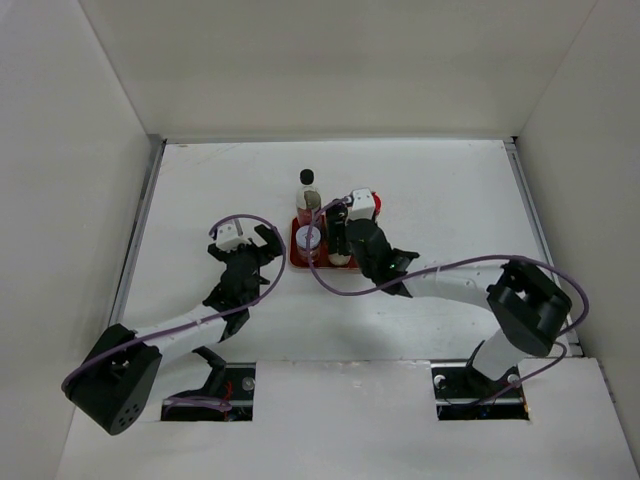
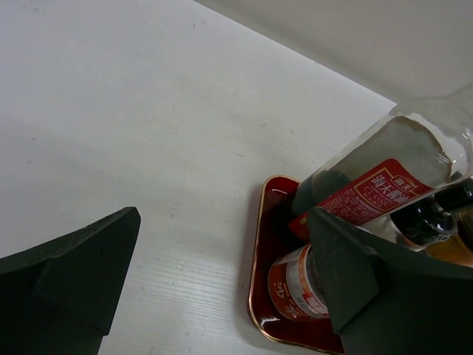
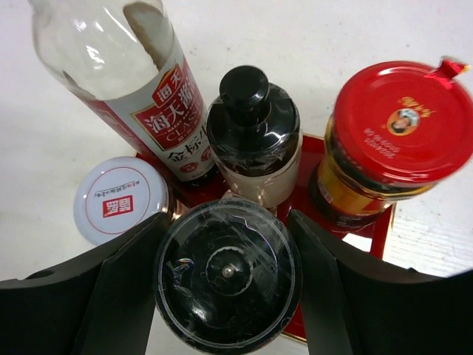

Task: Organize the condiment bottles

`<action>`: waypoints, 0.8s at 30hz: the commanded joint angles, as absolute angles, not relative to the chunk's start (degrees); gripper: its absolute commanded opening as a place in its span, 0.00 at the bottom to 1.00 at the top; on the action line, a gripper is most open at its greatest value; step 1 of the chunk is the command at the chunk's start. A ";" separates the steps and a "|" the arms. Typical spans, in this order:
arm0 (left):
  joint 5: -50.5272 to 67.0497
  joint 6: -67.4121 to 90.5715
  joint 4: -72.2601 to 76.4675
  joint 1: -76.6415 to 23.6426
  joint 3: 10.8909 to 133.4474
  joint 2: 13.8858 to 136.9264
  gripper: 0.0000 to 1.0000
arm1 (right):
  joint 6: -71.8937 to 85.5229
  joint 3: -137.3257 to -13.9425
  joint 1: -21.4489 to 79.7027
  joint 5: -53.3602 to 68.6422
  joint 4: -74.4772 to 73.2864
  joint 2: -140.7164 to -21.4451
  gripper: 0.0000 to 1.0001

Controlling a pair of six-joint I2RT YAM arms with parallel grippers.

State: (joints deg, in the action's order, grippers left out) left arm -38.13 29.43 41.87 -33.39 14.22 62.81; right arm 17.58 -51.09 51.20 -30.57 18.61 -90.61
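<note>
A red tray (image 3: 307,151) holds the condiment bottles. The tall clear bottle (image 3: 140,81) with a red label stands at its far left. The small dark black-capped bottle (image 3: 251,133) is in the middle and the red-capped jar (image 3: 399,126) on the right. The white-lidded jar (image 3: 118,198) is near left. My right gripper (image 3: 225,277) is shut on the round dark-topped shaker (image 3: 225,270) at the tray's near edge. My left gripper (image 2: 222,288) stands open over bare table just left of the tray (image 2: 259,244), with nothing between its fingers.
In the top view the tray (image 1: 297,250) sits mid-table with white walls on three sides. The left gripper (image 1: 272,252) is close to its left rim. The right arm (image 1: 450,280) reaches in from the right, and purple cables loop over both arms.
</note>
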 commanded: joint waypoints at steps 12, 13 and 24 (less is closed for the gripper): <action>-40.52 30.06 44.48 -32.56 14.94 62.93 1.00 | 17.14 -53.18 51.90 -30.94 25.75 -89.66 0.99; -40.69 30.06 44.39 -32.56 15.03 62.84 1.00 | 16.96 -52.74 51.98 -31.02 25.66 -88.34 1.00; -38.94 34.62 42.64 -30.11 13.45 56.87 1.00 | 22.40 -33.08 46.02 -44.99 29.61 -65.68 1.00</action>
State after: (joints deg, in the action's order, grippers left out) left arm -39.46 31.81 41.60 -31.44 13.82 59.27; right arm 18.72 -38.74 48.38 -37.82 26.04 -69.41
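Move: The right hand still grips the grey-lidded bottle by its lid, almost over its spot at the tray's front middle: about 1 cm ahead, 1 cm left and 9 cm below. The white-lidded jar stands about 7 cm left, level with the hand; the black-capped bottle 6 cm ahead, 0 cm sideways; the red-lidded jar 7 cm ahead and 6 cm right. From the left hand that spot lies some 21 cm right, 0 cm ahead, 9 cm below. Right hand lowers the grey-lidded bottle about 1 cm, opens, then rises 9 cm and swings 9 cm right. ##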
